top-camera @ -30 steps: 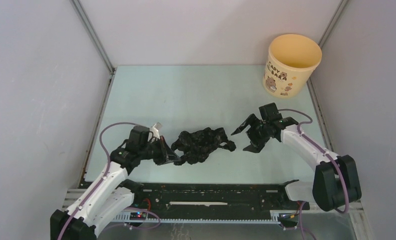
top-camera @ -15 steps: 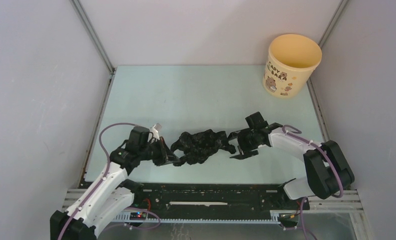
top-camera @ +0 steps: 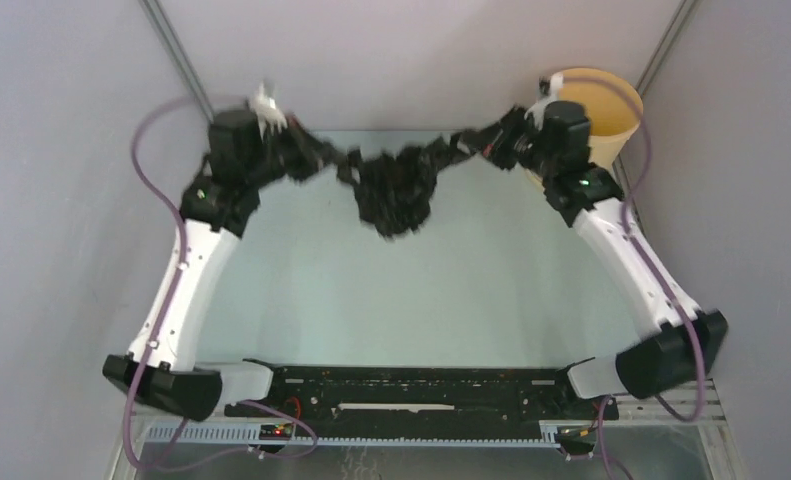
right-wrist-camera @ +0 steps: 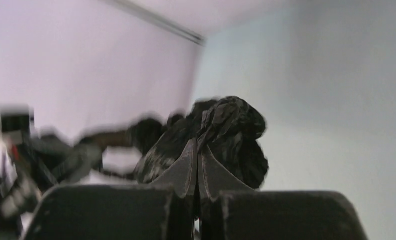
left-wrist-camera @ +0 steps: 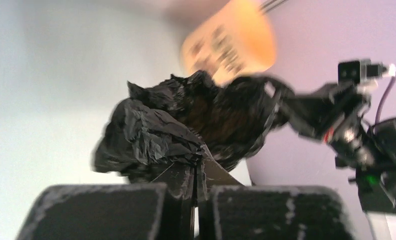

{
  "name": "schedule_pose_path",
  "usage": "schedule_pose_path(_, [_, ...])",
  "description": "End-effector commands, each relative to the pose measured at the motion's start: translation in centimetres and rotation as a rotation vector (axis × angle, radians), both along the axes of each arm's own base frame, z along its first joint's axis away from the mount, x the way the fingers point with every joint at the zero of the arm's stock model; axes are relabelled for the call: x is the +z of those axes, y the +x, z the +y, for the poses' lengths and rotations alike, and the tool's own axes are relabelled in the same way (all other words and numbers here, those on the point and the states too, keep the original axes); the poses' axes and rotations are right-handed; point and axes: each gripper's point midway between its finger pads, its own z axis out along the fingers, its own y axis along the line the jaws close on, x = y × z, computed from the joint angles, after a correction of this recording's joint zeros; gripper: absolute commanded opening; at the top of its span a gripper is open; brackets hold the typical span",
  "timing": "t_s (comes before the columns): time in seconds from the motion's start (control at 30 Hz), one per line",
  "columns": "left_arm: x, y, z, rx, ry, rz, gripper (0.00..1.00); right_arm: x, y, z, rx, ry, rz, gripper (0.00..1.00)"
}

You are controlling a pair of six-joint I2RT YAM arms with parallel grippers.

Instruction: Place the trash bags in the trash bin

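Observation:
The crinkled black trash bag [top-camera: 396,188] hangs in the air between my two arms, high above the table's far part. My left gripper [top-camera: 333,162] is shut on its left end; in the left wrist view the bag [left-wrist-camera: 185,125] bunches just past my closed gripper [left-wrist-camera: 195,165]. My right gripper [top-camera: 469,145] is shut on its right end; the bag [right-wrist-camera: 221,132] also fills the right wrist view ahead of that gripper [right-wrist-camera: 196,150]. The pale yellow trash bin [top-camera: 611,105] stands at the far right corner, partly behind my right wrist, and shows blurred in the left wrist view [left-wrist-camera: 231,42].
White walls close in the pale table [top-camera: 391,290] on the left, back and right. A black rail [top-camera: 411,385] runs along the near edge between the arm bases.
Both grippers have closed on the bag's ends and lifted it from the table's near middle up and away toward the back. The right arm now reaches up beside the bin.

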Motion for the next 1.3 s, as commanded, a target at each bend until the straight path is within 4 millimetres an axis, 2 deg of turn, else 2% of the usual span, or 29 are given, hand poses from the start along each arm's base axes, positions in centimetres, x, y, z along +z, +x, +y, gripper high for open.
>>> schedule_pose_path(0.0, [18.0,-1.9,0.0,0.008,0.154,-0.520,0.00,16.4,-8.0,1.8,0.256,-0.258,-0.789,0.00])
schedule_pose_path(0.07, [13.3,-1.2,-0.2,0.024,0.165,-0.402,0.00,14.7,-9.2,2.4,0.263,-0.366,-0.803,0.00])
schedule_pose_path(0.1, [8.1,-0.7,-0.3,0.022,0.181,-0.273,0.00,11.9,-9.2,2.4,0.274,-0.410,-0.765,0.00])
schedule_pose_path(0.13, [2.2,-0.8,-0.8,-0.010,0.201,-0.150,0.00,7.6,-8.9,2.6,0.307,-0.441,-0.691,0.00])
schedule_pose_path(0.17, [-5.2,-1.6,-0.9,-0.042,0.236,0.014,0.00,2.4,-8.9,2.9,0.361,-0.470,-0.598,0.00])
schedule_pose_path(0.23, [-18.3,-5.8,-0.9,-0.116,0.249,0.348,0.00,-10.5,-10.1,2.9,0.441,-0.465,-0.305,0.00])
schedule_pose_path(0.27, [-22.4,-8.0,-0.9,-0.147,0.234,0.445,0.00,-15.0,-11.7,2.6,0.476,-0.435,-0.170,0.00])
schedule_pose_path(0.3, [-24.3,-9.6,-0.8,-0.152,0.217,0.496,0.00,-18.5,-13.4,2.1,0.478,-0.439,-0.066,0.00])
schedule_pose_path(0.37, [-22.9,-9.6,-1.0,-0.135,0.169,0.416,0.00,-18.0,-14.1,2.3,0.462,-0.472,-0.104,0.00])
schedule_pose_path(0.47, [-14.0,-4.4,-0.9,-0.040,0.121,0.164,0.00,-9.7,-10.5,2.3,0.376,-0.440,-0.288,0.00])
schedule_pose_path(0.53, [-5.0,-0.3,-1.6,-0.027,0.044,0.047,0.00,-2.6,-7.1,1.5,0.297,-0.446,-0.346,0.00])
schedule_pose_path(0.6, [6.4,2.3,-2.5,-0.044,-0.018,-0.104,0.00,5.3,-4.7,1.5,0.264,-0.444,-0.411,0.00])
schedule_pose_path(0.67, [18.8,1.3,-3.1,-0.072,-0.044,-0.361,0.00,14.9,-6.2,2.7,0.302,-0.454,-0.615,0.00])
schedule_pose_path(0.7, [26.2,-1.8,-2.7,-0.079,-0.063,-0.571,0.00,19.3,-8.3,3.4,0.313,-0.475,-0.755,0.00])
schedule_pose_path(0.73, [28.6,-3.2,-2.6,-0.084,-0.029,-0.676,0.00,22.4,-10.3,3.8,0.311,-0.516,-0.881,0.00])
schedule_pose_path(0.77, [29.3,-4.3,-2.8,-0.092,0.005,-0.732,0.00,24.2,-12.3,4.2,0.320,-0.553,-0.991,0.00])
schedule_pose_path(0.83, [25.7,-4.9,-2.6,-0.075,0.093,-0.701,0.00,23.8,-14.6,5.0,0.356,-0.521,-1.083,0.00])
schedule_pose_path(0.87, [20.5,-3.7,-2.7,-0.049,0.122,-0.593,0.00,20.8,-14.1,5.5,0.363,-0.516,-1.049,0.00])
schedule_pose_path(0.9, [14.5,-2.3,-2.5,-0.003,0.144,-0.469,0.00,14.1,-12.8,6.1,0.389,-0.532,-0.937,0.00])
schedule_pose_path(0.93, [5.8,-1.3,-2.2,0.011,0.175,-0.283,0.00,9.6,-12.2,5.9,0.400,-0.524,-0.847,0.00])
schedule_pose_path(0.97, [-3.6,-1.2,-1.9,-0.015,0.194,-0.065,0.00,3.8,-11.9,5.9,0.441,-0.527,-0.717,0.00])
schedule_pose_path(1.0, [-11.5,-2.9,-1.5,-0.058,0.172,0.170,0.00,-2.2,-12.5,5.9,0.506,-0.527,-0.583,0.00])
schedule_pose_path(1.03, [-17.4,-5.0,-0.9,-0.085,0.141,0.335,0.00,-7.6,-13.4,5.7,0.554,-0.541,-0.457,0.00])
schedule_pose_path(1.07, [-20.5,-7.1,-0.8,-0.124,0.146,0.395,0.00,-12.3,-14.6,5.3,0.581,-0.559,-0.341,0.00])
schedule_pose_path(1.1, [-21.9,-8.4,-0.2,-0.118,0.191,0.396,0.00,-15.2,-15.7,5.1,0.596,-0.570,-0.274,0.00])
schedule_pose_path(1.13, [-21.7,-8.7,0.4,-0.094,0.223,0.349,0.00,-16.5,-16.8,5.2,0.615,-0.574,-0.247,0.00])
schedule_pose_path(1.17, [-20.3,-8.3,0.6,-0.071,0.219,0.291,0.00,-16.3,-16.9,5.3,0.613,-0.569,-0.260,0.00])
schedule_pose_path(1.23, [-15.4,-6.5,0.8,-0.023,0.184,0.172,0.00,-12.5,-15.7,5.8,0.578,-0.553,-0.356,0.00])
schedule_pose_path(1.27, [-11.5,-5.1,0.4,-0.020,0.150,0.099,0.00,-10.0,-14.4,5.8,0.550,-0.565,-0.405,0.00])
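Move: The black trash bag hangs between the two hands, its top held at either side. Its middle is about 10 cm to the right of the left hand, 2 cm ahead and some 8 cm below; from the right hand it is about 12 cm left, 5 cm back and 8 cm below. The bin stands some 27 cm to the right of the right hand, 12 cm farther out, its middle about 18 cm lower. Up, then sharply down, and the same again: both arms shake the trash bag between them in two fast strokes, each sweeping roughly 40 cm in height and ending low and nearer the bases. The shut fingers keep their pinch on the bag; the wrists tip up on the rises and back down on the drops, and the right hand also turns counter-clockwise. ##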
